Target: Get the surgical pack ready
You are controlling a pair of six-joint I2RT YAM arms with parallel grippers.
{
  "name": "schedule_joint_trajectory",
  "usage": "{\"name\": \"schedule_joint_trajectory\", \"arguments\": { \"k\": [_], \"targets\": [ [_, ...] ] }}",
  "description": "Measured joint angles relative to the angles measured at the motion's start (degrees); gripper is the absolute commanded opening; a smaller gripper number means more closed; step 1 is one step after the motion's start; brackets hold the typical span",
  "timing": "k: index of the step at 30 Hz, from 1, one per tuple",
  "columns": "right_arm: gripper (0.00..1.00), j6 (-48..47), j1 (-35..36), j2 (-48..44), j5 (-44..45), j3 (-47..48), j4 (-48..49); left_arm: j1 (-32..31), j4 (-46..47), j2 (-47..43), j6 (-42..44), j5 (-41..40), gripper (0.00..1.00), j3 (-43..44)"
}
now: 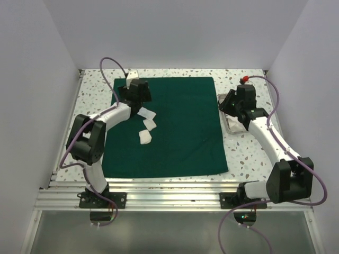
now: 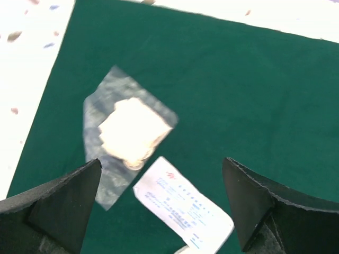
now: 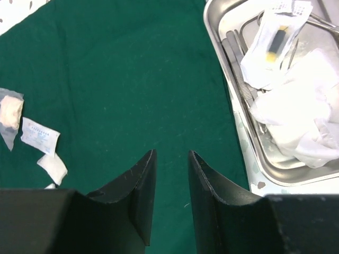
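The surgical pack is a dark green drape [image 1: 180,127] spread flat over the middle of the table. My left gripper [image 1: 139,101] hovers over its upper left part, jaws wide open [image 2: 161,161] with nothing held. Below it lie a clear packet of gauze [image 2: 130,132] and a white printed packet [image 2: 183,206]. My right gripper [image 1: 229,108] is at the drape's right edge, beside the steel tray [image 1: 231,127]. Its jaws [image 3: 172,152] stand a little apart over bare green fabric [image 3: 132,79], with nothing between them.
The steel tray [image 3: 275,172] sits on the speckled tabletop just off the drape's right edge and holds forceps, a wrapped item and crumpled white packets. Three small white gauze packets [image 1: 144,137] lie on the drape's left part. White walls enclose the table.
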Motion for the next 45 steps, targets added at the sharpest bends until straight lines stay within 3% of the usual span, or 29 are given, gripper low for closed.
{"name": "schedule_joint_trajectory", "arguments": {
  "k": [6,11,18,22,37,45],
  "targets": [
    [0.35,0.0,1.4,1.1,0.0,0.0,0.3,4.8,-7.2,2.5,-11.9,-1.0,0.97,1.3],
    [0.35,0.0,1.7,1.2,0.1,0.0,0.7,7.8,-9.8,3.8,-16.7,-0.8,0.9,1.5],
    [0.35,0.0,2.2,2.0,0.2,0.0,1.2,9.3,-10.1,8.7,-17.9,1.4,0.65,4.0],
    [0.36,0.0,2.4,2.0,0.2,0.0,1.3,9.4,-10.1,10.3,-18.5,2.4,0.6,4.6],
    [0.36,0.0,2.5,2.9,0.2,0.0,1.4,9.9,-10.5,11.1,-19.5,2.7,0.66,5.4],
    [0.36,0.0,2.6,2.9,0.2,0.0,1.4,9.9,-14.5,12.9,-21.5,2.9,0.57,10.1]
  ]
}}
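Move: The clear bag of gauze lies about 5 cm ahead of the left hand, 4 cm to its left and some 11 cm below. The white paper packet is about 1 cm back and 3 cm right of that hand, and the nearer small gauze pad some 8 cm back and 5 cm right, both on the cloth. From the right hand the bag lies roughly 44 cm left, 12 cm ahead and 17 cm below. Left hand swings 7 cm left while sinking 8 cm towards the bag, turning counter-clockwise, fingers closing by about a third. ##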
